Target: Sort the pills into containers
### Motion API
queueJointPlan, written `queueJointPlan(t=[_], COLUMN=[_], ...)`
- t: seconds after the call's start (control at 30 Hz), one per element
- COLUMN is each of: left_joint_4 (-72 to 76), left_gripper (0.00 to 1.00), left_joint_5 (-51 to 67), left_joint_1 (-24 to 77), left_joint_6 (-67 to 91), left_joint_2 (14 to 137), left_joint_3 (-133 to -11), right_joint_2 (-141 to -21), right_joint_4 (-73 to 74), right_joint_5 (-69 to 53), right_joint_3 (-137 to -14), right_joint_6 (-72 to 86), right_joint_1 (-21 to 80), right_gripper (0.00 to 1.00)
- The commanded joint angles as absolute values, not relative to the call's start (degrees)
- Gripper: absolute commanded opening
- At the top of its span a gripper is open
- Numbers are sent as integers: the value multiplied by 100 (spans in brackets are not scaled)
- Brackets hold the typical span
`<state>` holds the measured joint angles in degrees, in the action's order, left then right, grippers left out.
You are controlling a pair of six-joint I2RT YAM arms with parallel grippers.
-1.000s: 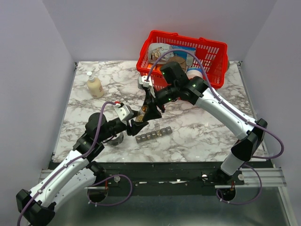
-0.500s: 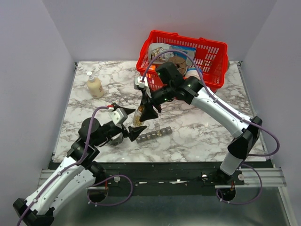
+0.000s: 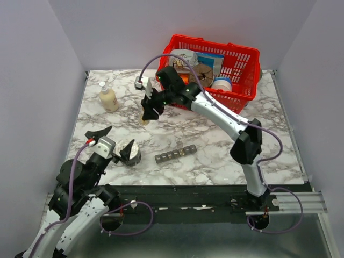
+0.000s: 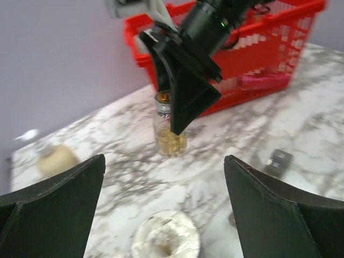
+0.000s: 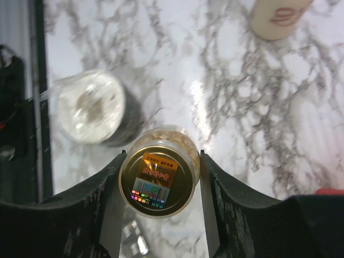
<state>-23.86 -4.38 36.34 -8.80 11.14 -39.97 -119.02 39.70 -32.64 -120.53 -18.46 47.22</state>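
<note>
The pills [image 4: 171, 142] are a tan mass inside a small clear bottle [image 3: 145, 117]. My right gripper [image 3: 148, 109] is shut on this bottle and holds it upright above the marble, left of the table's middle. In the right wrist view the bottle's gold, stickered end [image 5: 159, 181] fills the gap between the fingers [image 5: 86, 215]. The dark grey pill organiser [image 3: 176, 154], one row of small compartments, lies near the front edge, well to the right of the bottle. My left gripper [image 3: 114, 141] is open and empty at the near left, with its fingers [image 4: 51, 209] spread wide.
A round dark tub with a silvery top [image 3: 130, 153] stands by the left gripper. A cream pump bottle [image 3: 108, 98] stands at the far left. The red mesh basket [image 3: 236, 54] with packages fills the far right. A small clear item [image 3: 179, 144] stands behind the organiser.
My left gripper opened, let go of the bottle and drew back to the near left. The right arm carried the bottle down and away to the left, off the organiser.
</note>
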Motion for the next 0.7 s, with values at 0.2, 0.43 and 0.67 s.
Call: queueJointPlan(t=[0.2,0.43,0.67], left_joint_4=[-2971,-2953,-2927], left_gripper=[99,99,99], left_joint_5=[-2742,-2786,-2733], left_joint_1=[3604,3612,3604], left_joint_6=[-1020,-984,-1002], left_joint_2=[246,272,308], left_joint_3=[-3718,-3657,-3612], right_joint_2=[-13727,-14255,-14581], right_joint_4=[2936,2576,2294], right_joint_5=[-1477,-1108,-756], right_joint_3=[-13693,-13720,-13720], right_joint_6=[-1468,-1556,-1643], right_joint_1=[4931,5010,5176], right_gripper=[26,32,36])
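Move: My right hand holds the pill bottle upright; the bare table spot it is bound for lies about 10 cm ahead, 7 cm to its left and some 18 cm below. From this hand the soap bottle stands roughly 16 cm ahead and 23 cm left, the round container 10 cm back and 12 cm left, and the pill organizer 9 cm back and 12 cm right. From my empty left hand the spot is about 26 cm ahead, 5 cm right, well below. I keep my right fingers shut on the pill bottle and swing it forward and left, sinking as it goes, towards the open marble short of the soap bottle; then I slow the reach and go mostly straight down, about 12 cm in all, turning the wrist some 15 degrees clockwise. My left hand, still open, draws off about 7 cm to its left and turns counter-clockwise. ##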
